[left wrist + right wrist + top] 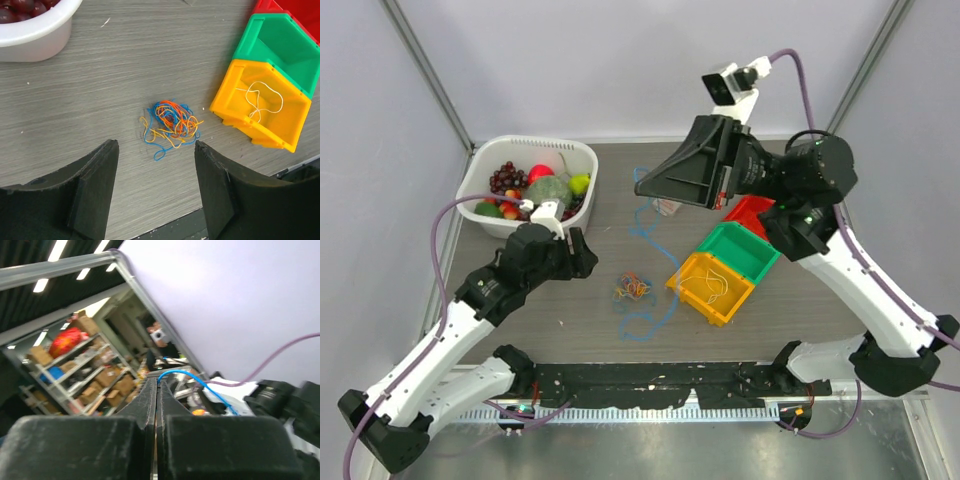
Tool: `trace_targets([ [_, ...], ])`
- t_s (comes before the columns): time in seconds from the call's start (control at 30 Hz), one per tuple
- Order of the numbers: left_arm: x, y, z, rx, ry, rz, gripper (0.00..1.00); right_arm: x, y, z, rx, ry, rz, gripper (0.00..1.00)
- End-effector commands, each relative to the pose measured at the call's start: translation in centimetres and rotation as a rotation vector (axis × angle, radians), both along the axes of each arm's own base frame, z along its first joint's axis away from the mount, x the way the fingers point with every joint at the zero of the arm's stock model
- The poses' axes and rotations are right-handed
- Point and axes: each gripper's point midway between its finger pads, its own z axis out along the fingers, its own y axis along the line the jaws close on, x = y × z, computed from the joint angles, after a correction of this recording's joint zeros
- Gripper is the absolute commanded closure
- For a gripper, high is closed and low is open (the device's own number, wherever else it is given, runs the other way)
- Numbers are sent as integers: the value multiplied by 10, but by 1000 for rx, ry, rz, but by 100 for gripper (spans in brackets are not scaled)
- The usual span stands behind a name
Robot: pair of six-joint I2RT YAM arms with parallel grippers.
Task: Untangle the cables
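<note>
A small tangle of blue, orange-yellow and red cables [632, 288] lies mid-table; the left wrist view shows this tangle [171, 122] just ahead of the fingertips. My left gripper [582, 255] hovers left of it, open [156, 150], with nothing between its fingers [100, 185]. My right gripper [640, 186] is raised high over the back of the table and is shut [156, 382] on one blue cable [200, 382]. That blue cable [642, 228] dangles in the air, clear of the table. A thin white cable [260, 100] lies in the yellow bin [280, 135].
Yellow [715, 305], green [760, 262] and red [750, 208] bins stand in a row right of the tangle. A white basket [480, 175] of toy fruit sits at the back left, its wall [35, 42] near my left gripper.
</note>
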Motion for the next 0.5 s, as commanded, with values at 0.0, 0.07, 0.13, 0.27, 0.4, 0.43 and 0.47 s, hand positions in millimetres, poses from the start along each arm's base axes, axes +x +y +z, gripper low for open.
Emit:
trace_targets([
  [0.0, -6, 13, 23, 2, -72, 11, 34, 29, -5, -12, -79, -10, -208, 99],
  [0.07, -12, 11, 31, -36, -84, -4, 31, 49, -9, -26, -143, 13, -297, 99],
  [0.13, -18, 10, 40, -95, -89, -2, 29, 70, -15, -51, -241, 43, -399, 99],
  [0.27, -28, 4, 55, -212, -80, 6, 25, 113, -42, -105, -445, 37, -644, 99],
  [0.4, -33, -4, 47, -288, 13, 32, 11, 164, -71, -160, -682, 64, -812, 99],
  [0.43, -34, -7, 45, -302, 33, 32, 10, 171, -75, -169, -717, 75, -836, 99],
  [0.47, -34, -7, 41, -309, 50, 44, 10, 182, -88, -180, -767, 72, -899, 99],
])
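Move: My right hand is high up, holding the freed blue cable. The green tray beside the orange one lies about 30 cm ahead, 21 cm to its right and 59 cm below; the orange tray is roughly 21 ahead and 15 right, the red tray 37 ahead and 27 right, the card box 42 ahead and 6 right. From my left hand, the remaining tangle is some 7 cm ahead, 8 cm right and 20 cm below, and the white basket about 30 ahead and 15 left. I keep the blue cable pinched in my shut right fingers and sweep that hand about 15 cm forward, coming down some 13 cm and slightly right, towards the trays, while the wrist swings clockwise and the fingertips tip down from pointing up-left. My left hand, holding nothing, backs off up and back about 5 cm from the tangle, rolls a little and opens wider. ##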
